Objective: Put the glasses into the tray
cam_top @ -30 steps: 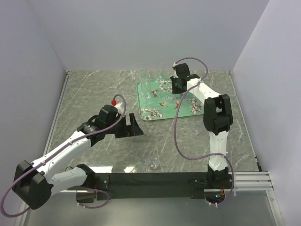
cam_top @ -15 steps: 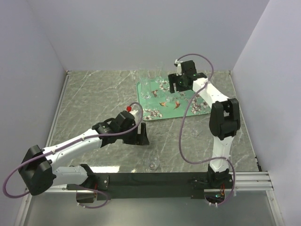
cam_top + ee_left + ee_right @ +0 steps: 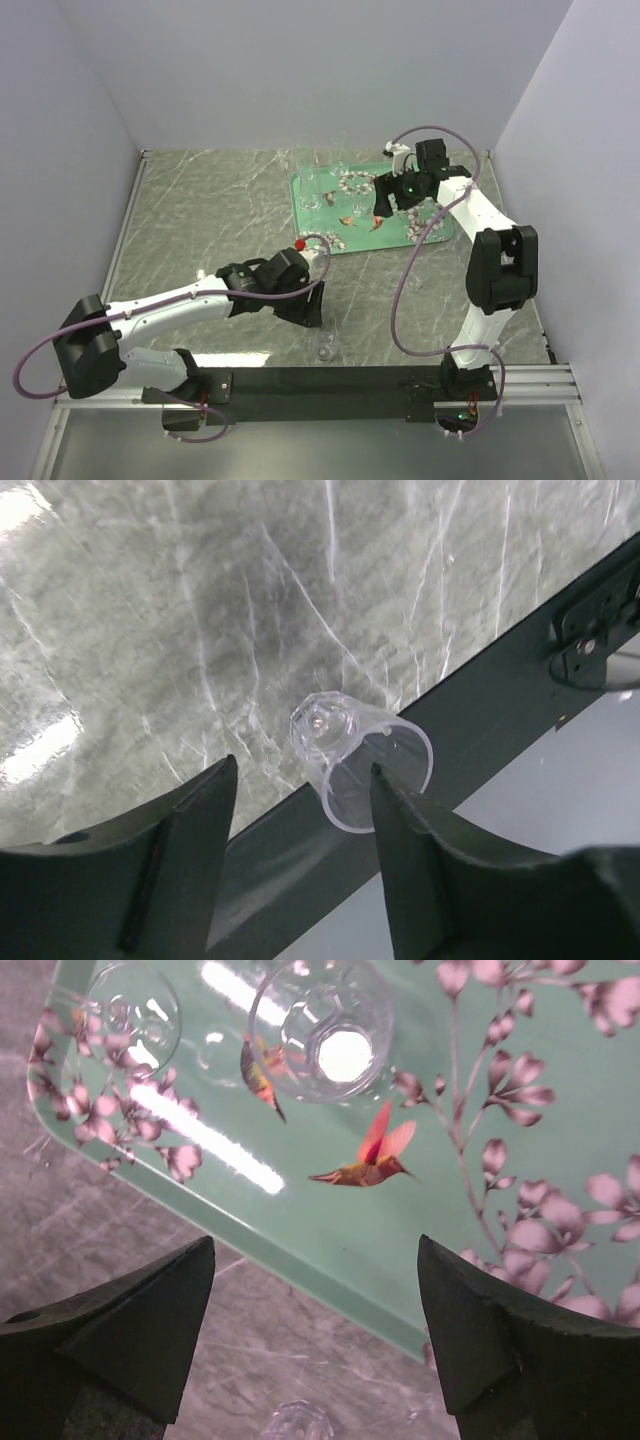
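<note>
The teal tray [image 3: 430,232] with white wreaths and birds lies at the back centre. Several clear glasses [image 3: 312,182] stand on its far left part; two show in the right wrist view [image 3: 330,1028]. My right gripper [image 3: 384,207] is open and empty, hovering over the tray's near edge [image 3: 330,1270]. A clear tumbler [image 3: 325,348] sits near the front black rail; in the left wrist view it [image 3: 360,760] is just beyond my open left gripper [image 3: 303,770], close to the right fingertip. My left gripper [image 3: 308,308] is empty.
Another clear glass [image 3: 413,282] stands on the marble table right of centre, and shows at the bottom of the right wrist view [image 3: 297,1422]. The black front rail [image 3: 500,670] runs right behind the tumbler. White walls close in the back and both sides.
My left arm has swung forward and right, down towards the tumbler by the front rail. My right gripper has moved right and back towards me over the tray, still open.
</note>
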Motion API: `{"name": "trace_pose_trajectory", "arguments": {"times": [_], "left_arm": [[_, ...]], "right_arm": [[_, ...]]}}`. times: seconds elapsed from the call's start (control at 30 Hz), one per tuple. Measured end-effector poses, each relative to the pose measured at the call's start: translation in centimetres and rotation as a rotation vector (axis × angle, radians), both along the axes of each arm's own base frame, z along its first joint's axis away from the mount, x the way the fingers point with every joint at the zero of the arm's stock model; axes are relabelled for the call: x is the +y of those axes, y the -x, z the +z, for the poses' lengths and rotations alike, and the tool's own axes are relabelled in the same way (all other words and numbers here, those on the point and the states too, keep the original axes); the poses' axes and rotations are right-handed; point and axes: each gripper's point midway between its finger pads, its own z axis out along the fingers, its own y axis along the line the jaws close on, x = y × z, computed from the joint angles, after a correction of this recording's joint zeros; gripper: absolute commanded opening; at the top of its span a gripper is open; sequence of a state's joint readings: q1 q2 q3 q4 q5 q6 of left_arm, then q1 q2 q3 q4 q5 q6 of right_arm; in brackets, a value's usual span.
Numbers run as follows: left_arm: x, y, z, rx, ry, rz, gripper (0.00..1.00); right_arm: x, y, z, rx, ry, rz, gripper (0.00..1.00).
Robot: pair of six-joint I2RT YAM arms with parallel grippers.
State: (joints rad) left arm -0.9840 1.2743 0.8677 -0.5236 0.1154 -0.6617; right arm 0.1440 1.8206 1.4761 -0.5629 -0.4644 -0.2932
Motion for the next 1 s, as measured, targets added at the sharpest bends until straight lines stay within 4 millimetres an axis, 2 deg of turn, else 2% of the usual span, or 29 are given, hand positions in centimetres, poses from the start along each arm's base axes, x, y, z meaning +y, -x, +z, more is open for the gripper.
{"name": "trace_pose_trajectory", "arguments": {"times": [0.13, 0.27, 0.5, 0.67, 0.77, 0.87, 0.97, 1.0], "left_arm": [[-0.4, 0.6, -0.1, -0.006, -0.031, -0.037, 0.55], [-0.9, 1.4, -0.8, -0.006, -0.076, -0.073, 0.52], [-1.2, 2.4, -1.9, -0.01, -0.166, -0.117, 0.39], [-1.1, 2.6, -2.7, -0.02, -0.234, -0.132, 0.34], [-1.2, 2.7, -3.1, -0.028, -0.273, -0.139, 0.27], [-1.2, 2.8, -3.5, -0.041, -0.316, -0.15, 0.17], [-1.2, 2.9, -3.8, -0.053, -0.36, -0.163, 0.02], [-1.4, 2.9, -3.7, -0.062, -0.364, -0.166, 0.0]], "right_arm": [[0.1, 1.1, -0.7, 0.023, -0.016, 0.022, 0.89], [0.0, 1.5, -0.5, 0.022, -0.031, 0.025, 0.89], [-0.7, 1.9, 1.5, -0.03, -0.045, 0.012, 0.88], [-1.3, 2.0, 2.6, -0.064, -0.056, -0.002, 0.88], [-1.6, 2.4, 2.4, -0.057, -0.062, -0.009, 0.88], [-1.8, 2.9, 2.0, -0.042, -0.07, -0.017, 0.88], [-2.1, 3.3, 1.8, -0.033, -0.073, -0.028, 0.88], [-2.3, 3.3, 1.9, -0.033, -0.075, -0.032, 0.88]]}}
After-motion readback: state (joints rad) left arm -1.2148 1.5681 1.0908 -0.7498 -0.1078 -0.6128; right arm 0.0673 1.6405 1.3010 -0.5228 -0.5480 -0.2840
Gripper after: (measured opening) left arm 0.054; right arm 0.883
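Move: The left hand's glass, a tumbler by the table's near edge, has its middle about 4 cm back, 4 cm right and 6 cm below it; the middle of the tray is some 38 cm ahead and 17 cm right. From the right hand, the next tumbler lies roughly 14 cm back, 5 cm right and 9 cm down, while the tumbler already in the tray stands 8 cm ahead, 7 cm left and 8 cm below. The left fingers close from over half open to almost shut and pinch the rim of the near-edge tumbler, the hand sinking about 4 cm and easing 3 cm back while tipping some 20 degrees to point more nearly straight down. The right hand, open and empty, draws about 4 cm back and right, away from the tray tumbler towards the next one, dipping slightly, then ending about 2 cm higher. ##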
